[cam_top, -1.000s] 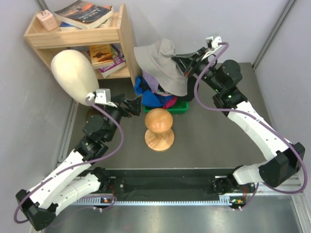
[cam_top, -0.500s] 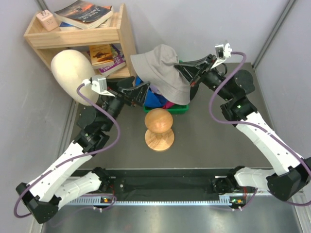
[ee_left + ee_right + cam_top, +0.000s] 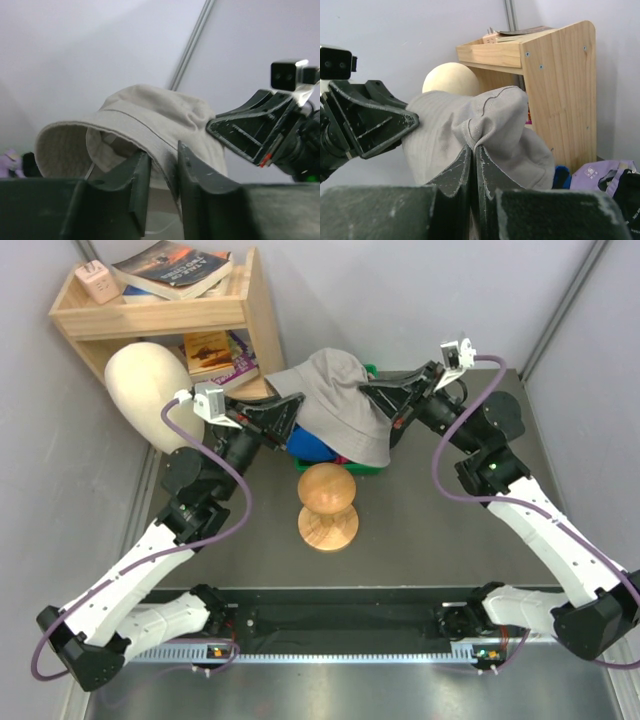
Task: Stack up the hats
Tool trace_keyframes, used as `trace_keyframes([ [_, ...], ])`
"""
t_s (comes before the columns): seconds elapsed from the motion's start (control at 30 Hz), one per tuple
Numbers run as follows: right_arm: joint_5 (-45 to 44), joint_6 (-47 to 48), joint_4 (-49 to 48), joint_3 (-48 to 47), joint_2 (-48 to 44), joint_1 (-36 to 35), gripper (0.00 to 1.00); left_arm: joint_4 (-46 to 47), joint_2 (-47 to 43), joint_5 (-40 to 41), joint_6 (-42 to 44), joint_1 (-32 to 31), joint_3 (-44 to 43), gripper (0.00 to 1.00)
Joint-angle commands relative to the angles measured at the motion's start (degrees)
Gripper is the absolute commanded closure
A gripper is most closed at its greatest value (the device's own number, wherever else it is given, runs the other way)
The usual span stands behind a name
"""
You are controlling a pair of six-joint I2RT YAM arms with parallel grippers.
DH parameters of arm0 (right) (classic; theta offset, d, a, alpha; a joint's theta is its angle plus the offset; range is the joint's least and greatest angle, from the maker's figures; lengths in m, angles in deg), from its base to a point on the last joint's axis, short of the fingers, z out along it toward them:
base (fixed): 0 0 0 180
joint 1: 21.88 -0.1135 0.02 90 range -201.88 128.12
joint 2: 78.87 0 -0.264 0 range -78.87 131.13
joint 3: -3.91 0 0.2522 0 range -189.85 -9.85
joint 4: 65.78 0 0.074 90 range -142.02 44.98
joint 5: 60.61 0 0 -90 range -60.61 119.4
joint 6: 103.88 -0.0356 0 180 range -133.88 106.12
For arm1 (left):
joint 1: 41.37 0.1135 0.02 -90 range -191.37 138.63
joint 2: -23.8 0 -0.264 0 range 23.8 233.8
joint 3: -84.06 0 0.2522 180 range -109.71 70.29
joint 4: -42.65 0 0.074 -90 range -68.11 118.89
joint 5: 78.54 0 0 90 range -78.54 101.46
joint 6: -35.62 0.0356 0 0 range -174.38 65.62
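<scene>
A pale grey bucket hat (image 3: 335,400) hangs in the air above the green bin (image 3: 376,462). My right gripper (image 3: 375,398) is shut on a pinch of its crown; the pinched fold shows at the fingertips in the right wrist view (image 3: 474,150). My left gripper (image 3: 290,408) is at the hat's left side, with the jaws open and the brim between them in the left wrist view (image 3: 164,150). The hat (image 3: 150,110) shows its open underside there. A bright blue hat (image 3: 312,448) lies in the bin under it. A lavender hat (image 3: 605,172) and a black one lie beside it.
A round wooden hat stand (image 3: 327,502) stands in front of the bin. A cream mannequin head (image 3: 150,395) sits at the left. A wooden shelf (image 3: 255,330) with books stands behind it. Grey walls close in on the back and both sides.
My left gripper has risen from beside the bin up to the hat's brim. My right gripper has shifted the hat slightly right and lower.
</scene>
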Motion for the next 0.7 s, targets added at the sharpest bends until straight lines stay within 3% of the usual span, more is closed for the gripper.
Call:
trace_keyframes([
  [0.0,-0.8,0.8,-2.0,0.4,-2.1,-0.9,1.00,0.3,-0.1,3.3,1.2,0.0,-3.1,1.00],
  [0.17,-2.4,1.6,-1.9,1.6,-1.8,-0.9,1.00,-6.8,2.7,5.6,2.7,1.0,-8.4,1.00],
  [0.23,-3.3,1.9,-2.4,2.4,-2.0,-0.9,0.95,-10.7,4.1,4.9,3.0,2.5,-12.6,1.00],
  [0.27,-3.5,1.9,-2.4,2.7,-1.9,-0.9,0.89,-12.0,5.9,4.5,3.0,3.1,-14.1,1.00],
  [0.4,-5.5,3.6,-1.2,3.8,-2.4,-0.9,0.39,-18.1,9.3,0.0,1.9,7.7,-23.3,1.00],
  [0.5,-7.4,5.1,0.9,4.9,-3.6,-0.9,0.21,-22.7,11.5,-3.9,1.5,12.0,-29.3,1.00],
  [0.67,-11.3,7.8,3.8,7.2,-6.8,-0.9,0.14,-32.3,14.4,-10.1,0.3,20.1,-36.5,1.00],
])
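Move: The grey hat hangs between the hands from the right fingers, its middle about 6 cm right of the left hand and 2 cm ahead, at its height; from the right hand, 4 cm left, level and 2 cm below. From the left hand, the wooden stand is 5 cm right, 2 cm back and 37 cm below, the green bin of hats 19 cm ahead, 9 cm right and 40 cm below, the white lamp's shade 22 cm left, 8 cm ahead, 5 cm below. The left fingers, already round the grey hat's brim, close to pinch it, then carry the hat forward, up and left, speeding up over about 11 cm, turning slightly counter-clockwise. The right hand keeps its pinch at first, then opens wide to let go of the hat and sinks some 5 cm, edging forward. ##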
